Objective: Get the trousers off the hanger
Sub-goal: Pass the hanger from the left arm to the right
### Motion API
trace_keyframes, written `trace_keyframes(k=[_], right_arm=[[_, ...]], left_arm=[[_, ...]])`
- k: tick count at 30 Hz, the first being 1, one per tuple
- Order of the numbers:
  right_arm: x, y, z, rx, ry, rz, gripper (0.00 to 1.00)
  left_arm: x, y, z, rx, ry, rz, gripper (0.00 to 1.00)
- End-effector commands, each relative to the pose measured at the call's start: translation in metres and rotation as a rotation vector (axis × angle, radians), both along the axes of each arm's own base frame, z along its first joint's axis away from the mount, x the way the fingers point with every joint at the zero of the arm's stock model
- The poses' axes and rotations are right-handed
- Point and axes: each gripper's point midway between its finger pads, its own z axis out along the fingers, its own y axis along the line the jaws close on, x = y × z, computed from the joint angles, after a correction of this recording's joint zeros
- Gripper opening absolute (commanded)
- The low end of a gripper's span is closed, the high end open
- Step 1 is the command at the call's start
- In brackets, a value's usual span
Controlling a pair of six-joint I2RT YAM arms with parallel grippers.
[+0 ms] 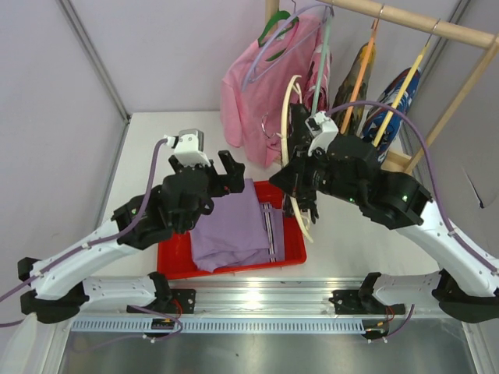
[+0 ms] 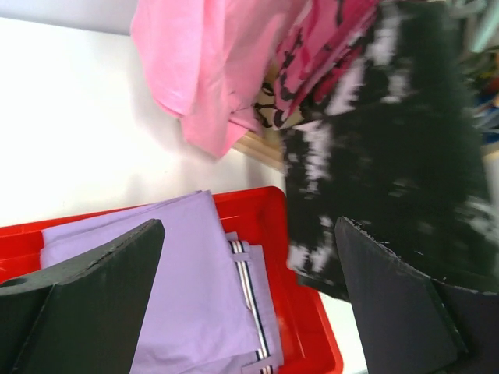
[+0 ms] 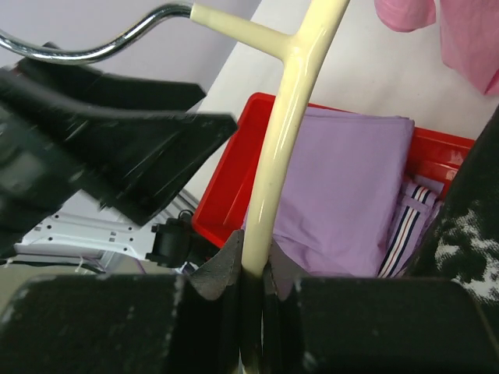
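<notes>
Pale lavender trousers (image 1: 234, 230) (image 2: 187, 273) (image 3: 351, 179) lie folded in the red tray (image 1: 173, 261) (image 2: 304, 312) (image 3: 226, 179). My left gripper (image 1: 209, 167) (image 2: 249, 304) hangs open over the tray's far side with nothing between its fingers. At the tray's right edge, my right gripper (image 1: 302, 204) (image 3: 256, 273) is shut on the bar of a cream hanger (image 1: 287, 101) (image 3: 284, 117). Black trousers with white speckles (image 2: 382, 148) (image 3: 460, 234) hang beside that hanger, over the tray's right rim. The top view mostly hides them behind the right arm.
A pink shirt (image 1: 249, 93) (image 2: 210, 70) hangs from the wooden rail (image 1: 421, 23) at the back. Three more patterned garments (image 1: 401, 93) hang on hangers to its right. The rail's slanted wooden leg (image 1: 460, 86) stands at the far right. Grey walls close in the table.
</notes>
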Motion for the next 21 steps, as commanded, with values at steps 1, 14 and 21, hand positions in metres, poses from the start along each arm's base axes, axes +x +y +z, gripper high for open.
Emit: trace_keyframes(k=[1, 14, 21], right_arm=[[-0.012, -0.027, 0.084, 0.171, -0.174, -0.013, 0.0], [-0.023, -0.025, 0.047, 0.108, -0.015, 0.003, 0.0], [-0.016, 0.005, 0.023, 0.064, 0.01, 0.034, 0.0]], left_arm=[[0.009, 0.009, 0.019, -0.057, -0.033, 0.0, 0.98], [0.026, 0.044, 0.003, -0.06, -0.013, 0.09, 0.98], [0.023, 0.057, -0.017, -0.063, 0.017, 0.124, 0.98]])
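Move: The right hand holds the cream hanger, whose middle is at its fingers, with the black trousers hanging about 3 cm ahead, 3 cm right and 12 cm below. The red tray, with the purple trousers folded in it, lies some 14 cm left, 3 cm ahead and 35 cm below. The empty left hand has that hanger about 14 cm to its right, level and neither ahead nor back. Open left hand draws about 5 cm left from the hanger; right keeps its pinch, eases back, rises, then sinks. ##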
